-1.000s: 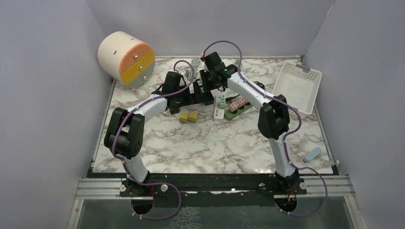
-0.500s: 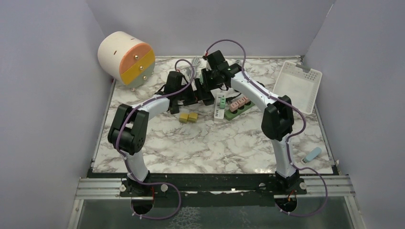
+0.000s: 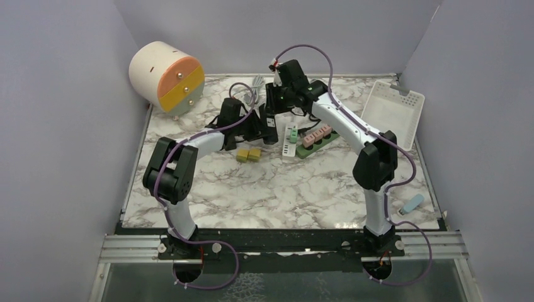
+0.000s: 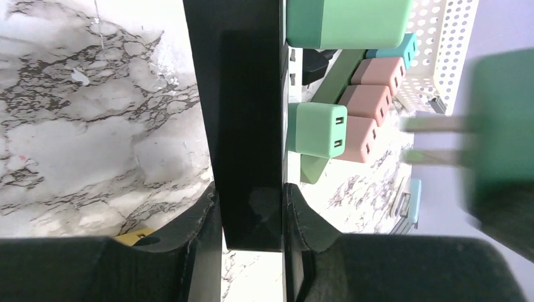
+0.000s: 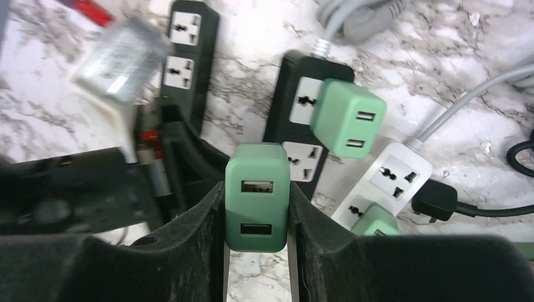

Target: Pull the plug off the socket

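My left gripper [image 4: 252, 220] is shut on the black power strip [image 4: 242, 113] and holds its near end. My right gripper [image 5: 257, 189] is shut on a green USB plug [image 5: 257, 211], gripped by its sides. In the left wrist view that plug [image 4: 504, 119] hangs blurred in the air at the right, apart from the strip, with its two metal prongs [image 4: 434, 139] bare. A second green plug [image 5: 347, 117] sits in the black strip [image 5: 296, 135]. In the top view both grippers meet at the strip [image 3: 269, 126], the right one [image 3: 272, 112] above it.
A white strip [image 3: 289, 143] holding a green plug and a green strip with pink plugs [image 3: 315, 137] lie right of the grippers. Another black strip [image 5: 189, 56] lies beside. Yellow blocks [image 3: 248, 155], a round drawer unit [image 3: 167, 77], a white basket [image 3: 391, 113] and a light blue item [image 3: 412, 203] stand around.
My right gripper has risen and drawn back from the black strip with the green plug in it. My left arm has shifted slightly right, still gripping the strip.
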Robot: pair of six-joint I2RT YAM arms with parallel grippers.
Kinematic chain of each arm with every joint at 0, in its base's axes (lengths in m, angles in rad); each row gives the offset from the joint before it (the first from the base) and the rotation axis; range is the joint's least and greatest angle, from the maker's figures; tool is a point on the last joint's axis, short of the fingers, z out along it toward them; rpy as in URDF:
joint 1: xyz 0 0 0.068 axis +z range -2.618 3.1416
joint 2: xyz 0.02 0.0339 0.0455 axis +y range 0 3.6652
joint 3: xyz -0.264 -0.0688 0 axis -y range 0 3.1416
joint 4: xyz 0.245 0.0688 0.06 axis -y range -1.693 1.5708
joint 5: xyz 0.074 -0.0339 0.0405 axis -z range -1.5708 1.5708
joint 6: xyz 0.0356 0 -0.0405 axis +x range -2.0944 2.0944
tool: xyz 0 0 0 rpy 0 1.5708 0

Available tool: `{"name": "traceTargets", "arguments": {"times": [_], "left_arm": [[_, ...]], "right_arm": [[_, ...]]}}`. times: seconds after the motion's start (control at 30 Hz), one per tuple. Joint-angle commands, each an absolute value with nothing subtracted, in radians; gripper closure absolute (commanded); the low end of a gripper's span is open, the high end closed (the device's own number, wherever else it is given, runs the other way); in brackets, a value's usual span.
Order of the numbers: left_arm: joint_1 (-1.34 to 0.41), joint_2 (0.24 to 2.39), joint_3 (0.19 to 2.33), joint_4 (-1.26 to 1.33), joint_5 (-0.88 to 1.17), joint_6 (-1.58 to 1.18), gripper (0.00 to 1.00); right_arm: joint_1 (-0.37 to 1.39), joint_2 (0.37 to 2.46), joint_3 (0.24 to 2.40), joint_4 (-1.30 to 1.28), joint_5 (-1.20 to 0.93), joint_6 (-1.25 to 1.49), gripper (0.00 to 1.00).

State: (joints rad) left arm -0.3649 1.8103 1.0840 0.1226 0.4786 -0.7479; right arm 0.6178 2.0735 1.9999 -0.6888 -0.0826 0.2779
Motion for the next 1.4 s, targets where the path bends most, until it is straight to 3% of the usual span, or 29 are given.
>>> {"name": "traceTargets", "arguments": {"times": [0.0, 0.2, 0.5, 0.7, 1.03, 1.37], "left_arm": [[-0.372, 1.784, 1.099, 0.151, 0.459, -0.726, 1.0], [-0.362, 1.781, 1.13, 0.109, 0.441, -0.688, 1.0], [-0.321, 1.773, 1.193, 0.028, 0.428, -0.598, 1.0], [-0.29, 1.76, 1.185, 0.01, 0.431, -0.564, 1.0], [-0.26, 1.708, 1.15, -0.032, 0.409, -0.507, 1.0], [-0.229, 1.677, 1.139, -0.041, 0.42, -0.482, 1.0]], "right_arm": [[0.629, 1.984, 1.986, -0.649, -0.12, 0.285, 0.99], [0.624, 1.891, 1.885, -0.655, -0.178, 0.23, 0.99], [0.604, 1.662, 1.444, -0.54, -0.542, 0.106, 0.99], [0.604, 1.65, 1.267, -0.481, -0.706, 0.108, 0.99], [0.621, 1.832, 1.265, -0.416, -0.806, 0.133, 0.99], [0.746, 2.009, 1.347, -0.308, -0.842, 0.226, 0.97]]}}
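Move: The right hand holds a green plug already free; open marble for it lies about 21 cm back, 3 left and 15 below. The near yellow plug is 12 back, 4 left, the white strip 6 back, 6 right, both 16 below. From the left hand, which grips the black strip, the emptied strip lies about 11 cm left, 2 back and 9 below, the near yellow plug 9 back, 3 left, 8 below. Right carries its green plug about 20 cm back and down past the yellow plugs; left shifts the strip left. ##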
